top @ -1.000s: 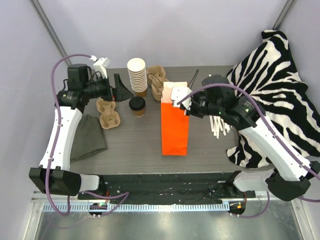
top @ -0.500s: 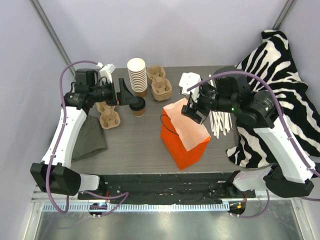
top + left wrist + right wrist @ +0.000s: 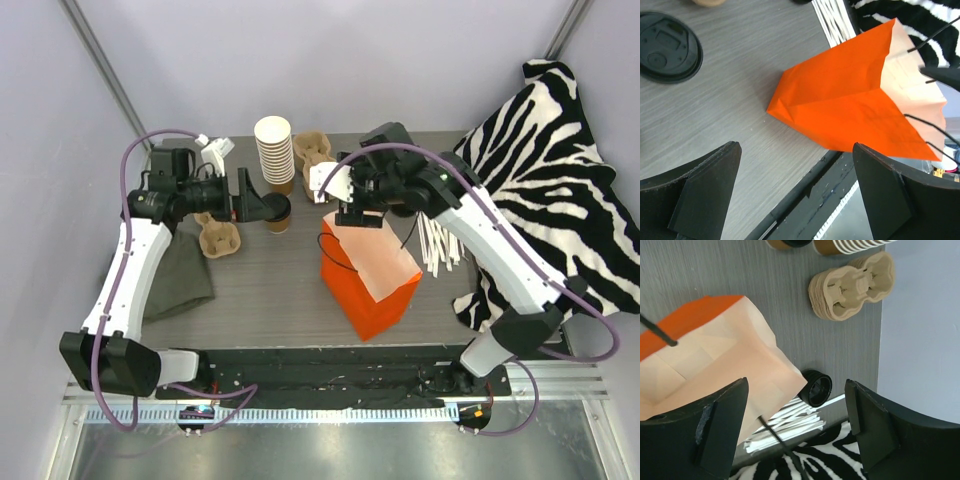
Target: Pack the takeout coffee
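The takeout coffee (image 3: 275,210), a brown cup with a black lid (image 3: 667,47), stands upright at the back left of the table. My left gripper (image 3: 255,203) hovers open just left of it; in the left wrist view the left gripper (image 3: 795,165) has nothing between its fingers. An orange paper bag (image 3: 370,285) stands tilted in the middle, mouth open, with its pale inside (image 3: 715,355) showing. My right gripper (image 3: 360,212) is open over the bag's back rim. In the right wrist view the right gripper (image 3: 795,430) holds nothing, and a black handle string crosses below it.
A tall stack of lidless cups (image 3: 273,150) and a pulp cup carrier (image 3: 320,175) stand at the back. Another carrier (image 3: 215,232) and a grey cloth (image 3: 175,275) lie left. Loose black lids (image 3: 815,387), white stirrers (image 3: 440,245) and a zebra cloth (image 3: 560,200) sit right.
The bag still stands in the middle. My right gripper let go of its rim, opened and moved back-left. My left gripper barely moved, staying by the coffee.
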### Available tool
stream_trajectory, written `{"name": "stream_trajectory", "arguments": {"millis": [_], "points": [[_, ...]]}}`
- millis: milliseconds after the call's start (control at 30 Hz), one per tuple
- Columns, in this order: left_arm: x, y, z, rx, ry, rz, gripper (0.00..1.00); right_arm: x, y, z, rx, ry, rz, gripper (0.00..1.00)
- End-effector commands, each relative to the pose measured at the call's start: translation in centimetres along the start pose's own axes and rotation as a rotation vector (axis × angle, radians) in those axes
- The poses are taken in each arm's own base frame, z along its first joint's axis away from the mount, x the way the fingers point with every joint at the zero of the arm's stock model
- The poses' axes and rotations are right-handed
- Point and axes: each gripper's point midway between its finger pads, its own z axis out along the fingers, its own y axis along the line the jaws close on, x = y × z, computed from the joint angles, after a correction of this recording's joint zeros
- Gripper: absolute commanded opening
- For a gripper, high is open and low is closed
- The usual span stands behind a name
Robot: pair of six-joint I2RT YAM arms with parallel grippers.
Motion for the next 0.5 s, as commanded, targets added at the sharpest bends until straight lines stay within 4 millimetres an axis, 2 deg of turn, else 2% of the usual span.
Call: {"name": "stream_trajectory", "arguments": {"millis": [0, 133, 267, 333, 367, 433, 467], "points": [[1.2, -0.6, -1.8, 0.015, -0.010, 0.034, 0.99, 1.0, -1.7, 1.2, -0.011, 0.025, -0.148, 0.85], [1.7, -0.3, -2.3, 0.009, -0.003, 0.026, 1.00, 1.7, -0.7, 3.6, -0.114, 0.046, -0.158, 0.84], [1.6, 0.1, -2.3, 0.008, -0.005, 0.004, 1.00, 1.7, 0.3, 5.0, -0.175, 0.033, -0.148, 0.78], [1.4, 0.7, -2.3, -0.004, -0.009, -0.028, 1.00, 1.5, 0.6, 5.0, -0.188, 0.025, -0.132, 0.62], [1.1, 0.9, -2.4, -0.010, -0.020, -0.031, 1.00, 1.5, 0.6, 5.2, -0.194, 0.029, -0.126, 0.47], [0.6, 1.2, -2.4, -0.013, -0.034, -0.062, 1.00, 1.7, 0.7, 4.8, -0.194, 0.046, -0.095, 0.25], [-0.1, 2.0, -2.9, -0.033, -0.063, -0.080, 1.00, 1.8, 0.6, 4.6, -0.184, 0.053, -0.081, 0.06]]}}
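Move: The far rim of the orange paper bag, where the right fingers are heading, lies about 3 cm ahead of the right hand, 2 cm to its left and 7 cm below; the bag's middle is some 7 cm back, 1 cm right and 20 cm down. Around 30 cm below the hand, the stacked black lids are 19 cm ahead, 11 cm right, and the lidded cup 16 cm ahead, 24 cm left. From the left hand the rim is some 2 cm ahead, 18 cm right, 2 cm below. The right hand sinks about 7 cm onto the far rim of the standing bag, first reaching some 3 cm forward as it drops, while the wrist turns roughly 15 degrees, partly counter-clockwise; over the last stretch, with the forward reach stopped, its wide-open fingers close to about a third and seem to pinch the rim. The left hand, empty and wide open, eases about 3 cm to its left and slightly back, away from the bag. ##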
